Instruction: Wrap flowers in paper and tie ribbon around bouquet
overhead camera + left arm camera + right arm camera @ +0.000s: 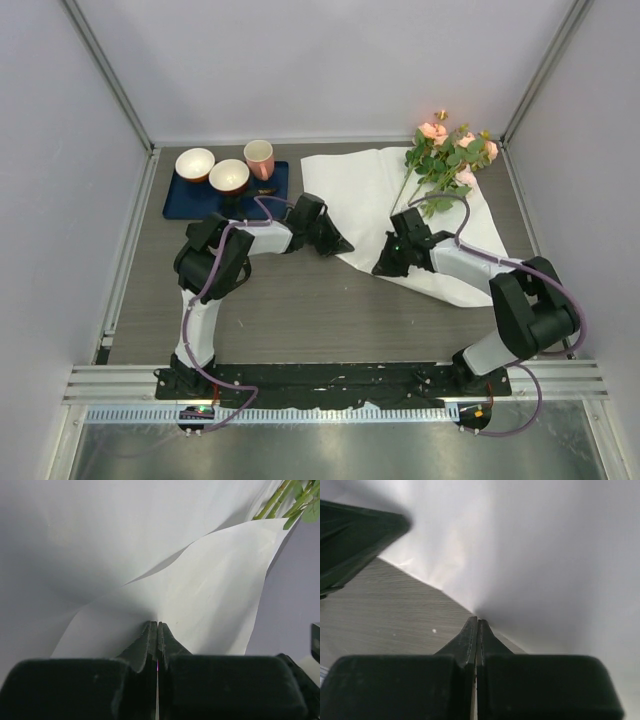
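The white paper [365, 195] lies spread on the grey table, its near edge lifted. The flowers [452, 157], pink roses with green leaves, rest on the sheet's far right corner, and their stems [278, 501] show in the left wrist view. My left gripper [340, 246] is shut on the paper [215, 580] at its near left edge, pinching a fold. My right gripper [381, 268] is shut on the paper [545, 555] partway along the near edge, just above the tabletop [380, 610]. The two grippers are close together. I cannot make out the ribbon.
A dark blue mat [183, 199] at the back left holds two bowls [195, 163] [229, 176] and a pink cup [259, 158]. Grey walls and metal frame posts enclose the table. The left gripper's finger [355, 535] shows at the top left of the right wrist view.
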`<action>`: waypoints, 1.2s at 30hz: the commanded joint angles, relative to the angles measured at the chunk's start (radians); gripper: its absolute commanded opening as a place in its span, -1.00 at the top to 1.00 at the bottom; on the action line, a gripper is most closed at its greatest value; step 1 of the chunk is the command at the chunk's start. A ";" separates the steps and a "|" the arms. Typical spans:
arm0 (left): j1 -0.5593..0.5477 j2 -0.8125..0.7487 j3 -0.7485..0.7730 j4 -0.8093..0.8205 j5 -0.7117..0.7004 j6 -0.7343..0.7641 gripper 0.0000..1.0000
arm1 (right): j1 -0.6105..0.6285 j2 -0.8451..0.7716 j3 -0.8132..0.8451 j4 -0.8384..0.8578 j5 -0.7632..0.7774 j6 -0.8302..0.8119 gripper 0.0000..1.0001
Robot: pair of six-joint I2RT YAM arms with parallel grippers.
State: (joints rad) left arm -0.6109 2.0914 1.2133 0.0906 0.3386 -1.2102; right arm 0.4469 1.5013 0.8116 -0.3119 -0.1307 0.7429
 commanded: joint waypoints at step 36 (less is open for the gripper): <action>0.011 0.110 -0.021 -0.204 -0.089 0.012 1.00 | -0.139 -0.281 0.211 -0.374 0.423 -0.169 0.46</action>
State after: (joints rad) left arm -0.6006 2.1094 1.2308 0.0673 0.3794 -1.2533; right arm 0.1169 1.1450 0.8627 -0.8021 0.2886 0.7765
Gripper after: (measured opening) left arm 0.012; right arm 0.227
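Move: The paper's near folded edge passes just under the right gripper, roughly 3 cm below it and 1 cm back. Its right end lies about 8 cm back and 19 cm right. From that hand, the left gripper is some 6 cm ahead and 8 cm left, and the flower stem ends are about 12 cm ahead and 5 cm right. From the left gripper, the edge's right end lies about 14 cm back and 27 cm right. Keep the left gripper shut and resting on the fold. Lower the shut right fingertips about 3 cm to the paper's folded edge, then sweep them low along it to the right and somewhat back, nearly 20 cm sideways, turning the hand clockwise some 50 degrees. At its right end, lift about 9 cm while swinging forward and opening the fingers a little. ##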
